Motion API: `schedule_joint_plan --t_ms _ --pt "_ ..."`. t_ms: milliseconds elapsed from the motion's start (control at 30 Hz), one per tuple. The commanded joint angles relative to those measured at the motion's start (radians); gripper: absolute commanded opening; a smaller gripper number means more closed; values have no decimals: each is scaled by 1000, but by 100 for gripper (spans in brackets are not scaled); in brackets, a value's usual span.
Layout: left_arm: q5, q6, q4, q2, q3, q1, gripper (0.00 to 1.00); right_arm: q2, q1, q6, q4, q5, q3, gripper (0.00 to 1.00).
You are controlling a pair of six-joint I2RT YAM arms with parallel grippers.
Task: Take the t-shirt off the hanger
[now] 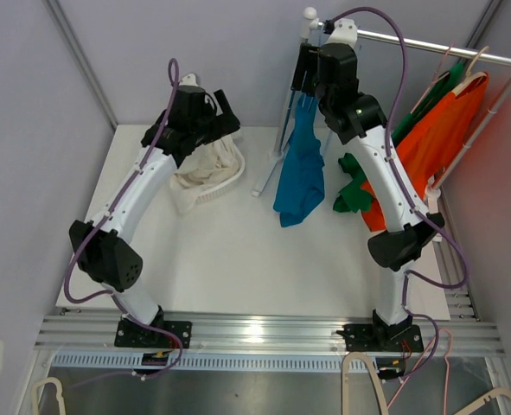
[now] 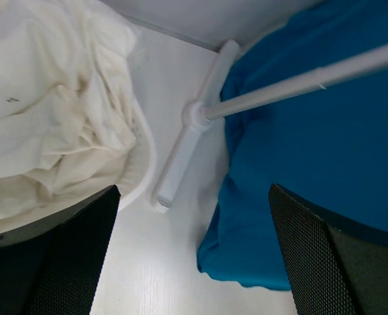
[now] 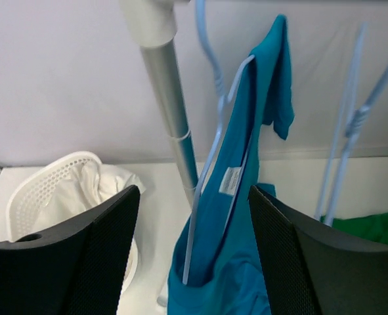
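A blue t-shirt (image 1: 300,173) hangs on a pale hanger (image 3: 210,164) at the left end of the clothes rail, its lower end reaching down to the table. In the right wrist view the blue t-shirt (image 3: 246,197) shows its neck label, and one hanger arm runs down inside the neck opening. My right gripper (image 3: 194,262) is open and empty, held high above the shirt next to the rail's end (image 1: 307,73). My left gripper (image 2: 194,262) is open and empty, over the basket's edge (image 1: 225,117), left of the shirt's lower part (image 2: 299,164).
A white basket (image 1: 235,177) holding white cloth (image 1: 199,169) stands at the back left. The rack's upright pole (image 3: 171,111) and its foot (image 2: 187,141) stand between basket and shirt. An orange shirt (image 1: 428,147) and a green one (image 1: 354,194) hang further right on the rail (image 1: 437,47).
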Motion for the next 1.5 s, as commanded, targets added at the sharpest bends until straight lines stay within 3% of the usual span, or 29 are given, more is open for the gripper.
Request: schedule_joint_plan --t_ms 0,200,400,467,600,700,800,1033,1233,1367,1467 --pt "40 53 116 -90 -32 -29 99 35 -21 -35 39 48 94 70" --pt "66 70 226 -156 -165 -52 100 106 -56 -67 131 81 131 66" --pt "128 82 311 -193 -202 -58 100 141 -101 -30 159 24 138 61" --pt "128 87 315 -193 -202 -63 100 143 -107 -24 166 22 138 47" --pt "126 94 325 -189 -204 -71 100 146 -108 -48 195 30 131 34" --pt "131 111 346 -194 -210 -81 99 152 -108 -94 241 21 128 0" --pt "262 160 383 -183 -196 -91 99 135 -108 -150 304 -16 102 0" --pt "325 274 505 -214 -231 -183 100 48 -85 -185 292 -51 100 0" --pt "325 303 630 -297 -347 -250 100 -101 -47 -199 315 -24 -108 0" --pt "309 343 659 -330 -367 -304 100 -254 -45 -199 418 -48 -308 0" --pt "289 375 667 -350 -397 -338 99 -295 -44 -200 417 -31 -365 0"
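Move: For the right gripper, the neck of the blue t-shirt's hanger is about 7 cm ahead and 4 cm to its right, level with it. The rail's left post is some 9 cm ahead and 2 cm left of the hand; the empty blue hanger hangs about 6 cm right of that neck. From the left gripper, the blue t-shirt's middle is roughly 21 cm right, 2 cm ahead and 5 cm lower, and the post's foot 12 cm right, 4 cm ahead, 28 cm below. Reach the right gripper about 7 cm forward and 4 cm right, pinch the t-shirt's hanger shut at its neck just under the rail, then draw it back some 8 cm and up a little to unhook it. Bring the open left gripper right, back and up, over 20 cm in all, towards the t-shirt, swinging it clockwise and tilting its tips up, each some 35 degrees. ##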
